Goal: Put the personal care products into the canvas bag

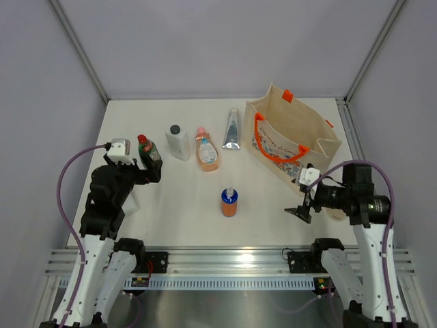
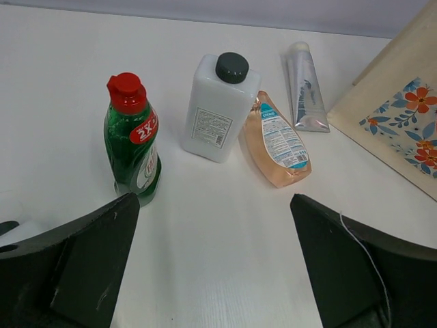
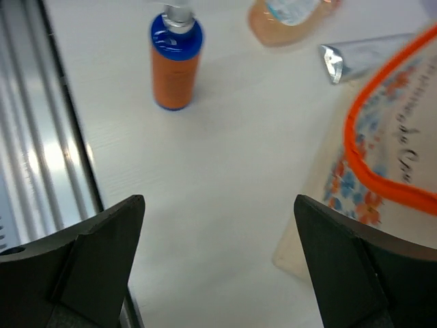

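The personal care products are spread over the white table. A green bottle with a red cap (image 1: 148,152) (image 2: 133,147) stands at the left. To its right come a white bottle with a dark cap (image 1: 179,142) (image 2: 218,109), a peach-pink bottle (image 1: 207,152) (image 2: 276,143) lying flat, and a silver tube (image 1: 232,130) (image 2: 305,85). An orange-blue bottle (image 1: 229,202) (image 3: 175,61) stands alone nearer the front. The canvas bag (image 1: 290,133) (image 3: 396,137) with orange handles stands at the right. My left gripper (image 1: 151,169) (image 2: 214,199) hangs open just in front of the green bottle. Near the bag's front corner, my right gripper (image 1: 300,210) (image 3: 218,199) is open and holds nothing.
A metal rail (image 1: 225,263) runs along the near table edge, close to my right gripper. Grey walls enclose the table on three sides. A pale object (image 1: 132,203) shows partly under my left arm.
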Motion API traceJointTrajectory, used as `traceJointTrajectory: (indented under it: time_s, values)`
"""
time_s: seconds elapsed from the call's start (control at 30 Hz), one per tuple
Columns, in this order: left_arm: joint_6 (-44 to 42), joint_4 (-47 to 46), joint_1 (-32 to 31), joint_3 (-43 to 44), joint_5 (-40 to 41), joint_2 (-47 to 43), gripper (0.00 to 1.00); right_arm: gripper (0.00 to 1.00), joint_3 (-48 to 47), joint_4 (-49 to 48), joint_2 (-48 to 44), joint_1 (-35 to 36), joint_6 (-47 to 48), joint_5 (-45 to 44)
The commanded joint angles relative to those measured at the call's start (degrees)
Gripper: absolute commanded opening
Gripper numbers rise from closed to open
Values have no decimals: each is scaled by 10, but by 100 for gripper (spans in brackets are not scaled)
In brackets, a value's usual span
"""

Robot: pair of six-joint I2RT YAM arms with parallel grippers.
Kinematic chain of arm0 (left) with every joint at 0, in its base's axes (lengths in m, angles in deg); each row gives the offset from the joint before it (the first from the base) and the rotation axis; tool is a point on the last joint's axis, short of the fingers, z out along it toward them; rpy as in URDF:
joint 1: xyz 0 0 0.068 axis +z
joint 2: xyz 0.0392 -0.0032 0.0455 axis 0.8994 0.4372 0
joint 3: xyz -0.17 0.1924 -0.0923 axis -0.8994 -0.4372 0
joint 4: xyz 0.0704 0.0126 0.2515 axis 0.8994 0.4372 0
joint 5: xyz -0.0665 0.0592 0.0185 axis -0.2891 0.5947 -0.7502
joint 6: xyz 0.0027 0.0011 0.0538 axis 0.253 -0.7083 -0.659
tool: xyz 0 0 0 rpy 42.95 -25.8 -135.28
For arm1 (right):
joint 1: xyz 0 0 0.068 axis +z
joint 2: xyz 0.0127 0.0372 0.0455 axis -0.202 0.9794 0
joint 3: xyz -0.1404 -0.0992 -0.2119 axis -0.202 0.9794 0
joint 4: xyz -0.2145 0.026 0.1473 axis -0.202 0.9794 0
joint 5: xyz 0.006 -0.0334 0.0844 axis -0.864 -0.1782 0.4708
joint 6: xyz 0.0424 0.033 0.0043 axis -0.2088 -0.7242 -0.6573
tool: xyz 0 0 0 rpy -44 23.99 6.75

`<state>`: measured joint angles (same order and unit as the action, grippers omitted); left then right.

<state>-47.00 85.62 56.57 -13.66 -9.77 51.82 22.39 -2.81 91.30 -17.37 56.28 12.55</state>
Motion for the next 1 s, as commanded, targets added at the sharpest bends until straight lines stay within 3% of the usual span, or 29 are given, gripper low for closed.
traceJointTrajectory:
  time_s: [0.0,0.17,0.33,0.53,0.77,0.97]
  values:
    - [-12,-23,-1,10,-48,-6,99,100,-18,26,52,104,75,40]
    - [-14,-46,-1,0,-98,-12,99,99,1,-98,116,203,-44,-16]
    - [-22,-56,-1,-4,-130,-9,99,100,9,-164,204,287,-98,-90]
    - [-25,-58,-2,-6,-137,-13,99,99,57,-327,267,419,-180,-176]
    - [-27,-56,-2,-4,-135,-19,99,99,24,-476,391,471,-291,-216]
    - [-27,-58,-2,-6,-138,-32,99,100,39,-554,427,504,-307,-189]
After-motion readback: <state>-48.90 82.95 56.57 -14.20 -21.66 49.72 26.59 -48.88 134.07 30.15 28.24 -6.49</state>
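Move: The orange pump bottle stands about 21 cm to the right gripper's left, 4 cm ahead and some 20 cm below. The peach bottle lies roughly 24 cm beyond that pump bottle and 8 cm farther left. The canvas bag stands about 28 cm ahead of the right gripper, 4 cm to its right and 16 cm lower. From the left gripper, the pump bottle is some 26 cm to the right, 7 cm back and 20 cm down. Sweep the open right gripper about 18 cm left and 13 cm down to the orange pump bottle, slow at first in height, easing a little forward late on. Turn it some 20 degrees counter-clockwise and dip the fingers so they point left and down, one on each side of the pump head, still wide open. Shift the empty left gripper about 3 cm right, turning slightly clockwise. ##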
